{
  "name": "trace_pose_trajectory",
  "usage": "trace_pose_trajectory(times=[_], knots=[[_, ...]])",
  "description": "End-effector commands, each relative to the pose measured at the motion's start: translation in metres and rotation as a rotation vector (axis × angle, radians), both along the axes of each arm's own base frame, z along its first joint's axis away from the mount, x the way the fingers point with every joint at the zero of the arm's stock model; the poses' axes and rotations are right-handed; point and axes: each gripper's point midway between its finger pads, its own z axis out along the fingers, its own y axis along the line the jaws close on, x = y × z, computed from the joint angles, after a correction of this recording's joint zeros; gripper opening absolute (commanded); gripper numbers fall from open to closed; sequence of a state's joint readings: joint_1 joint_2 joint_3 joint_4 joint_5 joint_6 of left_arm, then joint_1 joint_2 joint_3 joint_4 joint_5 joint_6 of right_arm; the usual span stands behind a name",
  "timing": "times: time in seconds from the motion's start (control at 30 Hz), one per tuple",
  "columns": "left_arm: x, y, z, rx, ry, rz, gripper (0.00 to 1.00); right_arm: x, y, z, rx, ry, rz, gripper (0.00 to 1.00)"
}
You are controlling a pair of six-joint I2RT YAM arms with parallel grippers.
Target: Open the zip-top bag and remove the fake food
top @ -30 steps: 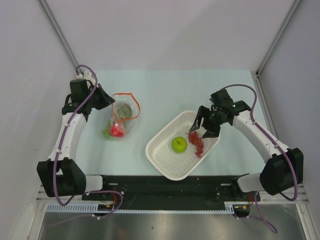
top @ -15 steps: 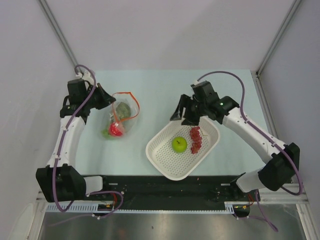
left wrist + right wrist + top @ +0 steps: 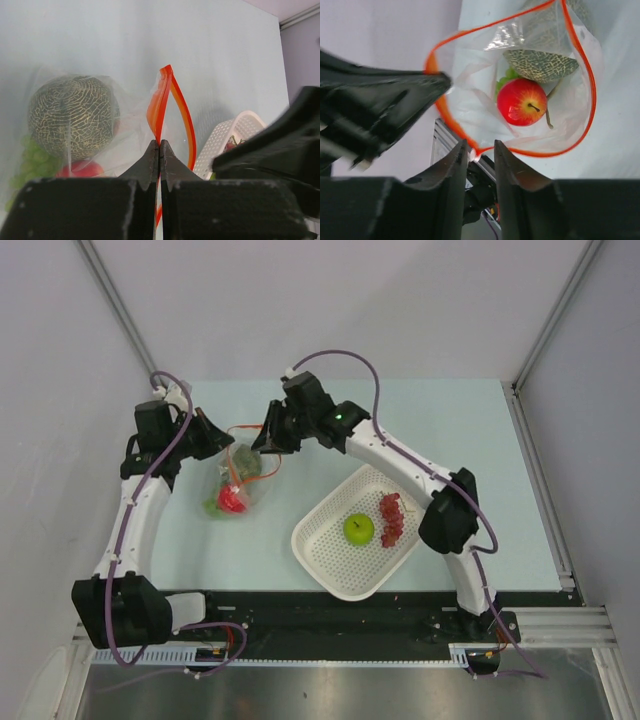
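Observation:
The zip-top bag [image 3: 243, 478] lies at the left of the table, its orange zip strip [image 3: 470, 35] spread into a wide loop. My left gripper [image 3: 159, 146] is shut on one side of that strip [image 3: 159, 107]. Inside the bag sit a red round fruit [image 3: 522, 101], a netted melon-like ball [image 3: 72, 115] and a bunch of green grapes. My right gripper [image 3: 479, 150] hovers at the bag's mouth, jaws narrowly apart, with the near corner of the strip just beyond its tips. A green apple [image 3: 359, 529] and a dark-red grape bunch [image 3: 390, 517] lie in the basket.
The white perforated basket [image 3: 330, 560] stands right of the bag near the table's front edge. The left gripper's dark body [image 3: 375, 107] fills the left of the right wrist view. Grey walls enclose the table on three sides.
My right arm has swung left from the basket to the bag's mouth, leaving the grape bunch in the basket, and its jaws have narrowed. The left gripper has kept its hold on the strip.

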State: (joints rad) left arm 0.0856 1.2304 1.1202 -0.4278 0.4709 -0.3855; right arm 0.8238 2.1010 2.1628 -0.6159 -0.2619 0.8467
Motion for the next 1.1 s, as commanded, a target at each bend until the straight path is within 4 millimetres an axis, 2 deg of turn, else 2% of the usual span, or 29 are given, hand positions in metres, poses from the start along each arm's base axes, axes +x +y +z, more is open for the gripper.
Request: trace_pose_trajectory(times=[0.0,0.07,0.1,0.3,0.4,0.57,0.67,0.73,0.77,0.83,0.9,0.93,1.0,1.03,1.07], knots=[[-0.001,-0.004,0.034,-0.020,-0.116,-0.018,0.00,0.000,0.021,-0.020,0.018,0.071,0.017,0.30],[-0.002,-0.005,0.036,-0.025,-0.123,-0.022,0.00,-0.005,0.031,-0.025,0.024,0.065,0.040,0.30],[-0.003,-0.005,0.035,-0.030,-0.121,-0.023,0.00,-0.006,0.036,-0.038,0.010,0.083,0.048,0.30],[-0.002,-0.008,0.038,-0.053,-0.133,-0.028,0.00,-0.022,0.056,-0.077,-0.016,0.147,0.083,0.31],[-0.002,-0.011,0.038,-0.069,-0.132,-0.034,0.00,-0.026,0.063,-0.084,-0.014,0.151,0.100,0.33],[-0.005,-0.020,0.031,-0.091,-0.117,-0.047,0.00,-0.034,0.070,-0.110,-0.026,0.198,0.123,0.47],[-0.007,-0.026,0.023,-0.105,-0.102,-0.053,0.00,-0.041,0.078,-0.115,-0.009,0.187,0.156,0.51],[-0.007,-0.029,0.022,-0.104,-0.099,-0.057,0.00,-0.045,0.077,-0.126,-0.028,0.186,0.164,0.59],[-0.007,-0.030,0.020,-0.105,-0.095,-0.056,0.00,-0.047,0.079,-0.125,-0.009,0.185,0.180,0.60],[-0.008,-0.034,0.021,-0.108,-0.096,-0.066,0.00,-0.052,0.073,-0.140,-0.027,0.209,0.180,0.65],[-0.010,-0.037,0.020,-0.112,-0.092,-0.068,0.00,-0.052,0.072,-0.148,-0.028,0.193,0.189,0.67],[-0.010,-0.038,0.021,-0.115,-0.094,-0.067,0.00,-0.053,0.067,-0.158,-0.044,0.205,0.186,0.67],[-0.011,-0.039,0.022,-0.129,-0.093,-0.058,0.00,-0.050,0.067,-0.160,-0.021,0.192,0.190,0.67],[-0.014,-0.049,0.023,-0.130,-0.092,-0.082,0.00,-0.050,0.063,-0.170,-0.027,0.211,0.179,0.67],[-0.016,-0.051,0.025,-0.131,-0.098,-0.078,0.00,-0.046,0.067,-0.162,0.013,0.183,0.176,0.67]])
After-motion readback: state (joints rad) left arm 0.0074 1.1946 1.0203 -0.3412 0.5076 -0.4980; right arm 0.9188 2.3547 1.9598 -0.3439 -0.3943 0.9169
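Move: The red apple in the zip-top bag lies about 11 cm left of the right hand, 1 cm back and some 23 cm below. The melon is 9 cm ahead and 10 cm left, the green grapes 2 cm back and 16 cm left, both over 20 cm down. The open bag mouth is centred about 3 cm left, level fore and aft, 5 cm below. From the left hand, already pinching the rim, the apple is 3 cm back, 3 cm left and 21 cm below. Down through the open mouth of the bag the right hand plunges, about 17 cm, with some 6 cm to the left and 5 cm back, closing on the red apple; its wrist turns roughly 15 degrees as the fingers spread to about twice their opening. The left hand keeps its pinch on the rim, rises slightly, then gives way about 3 cm to the right and a little down. ##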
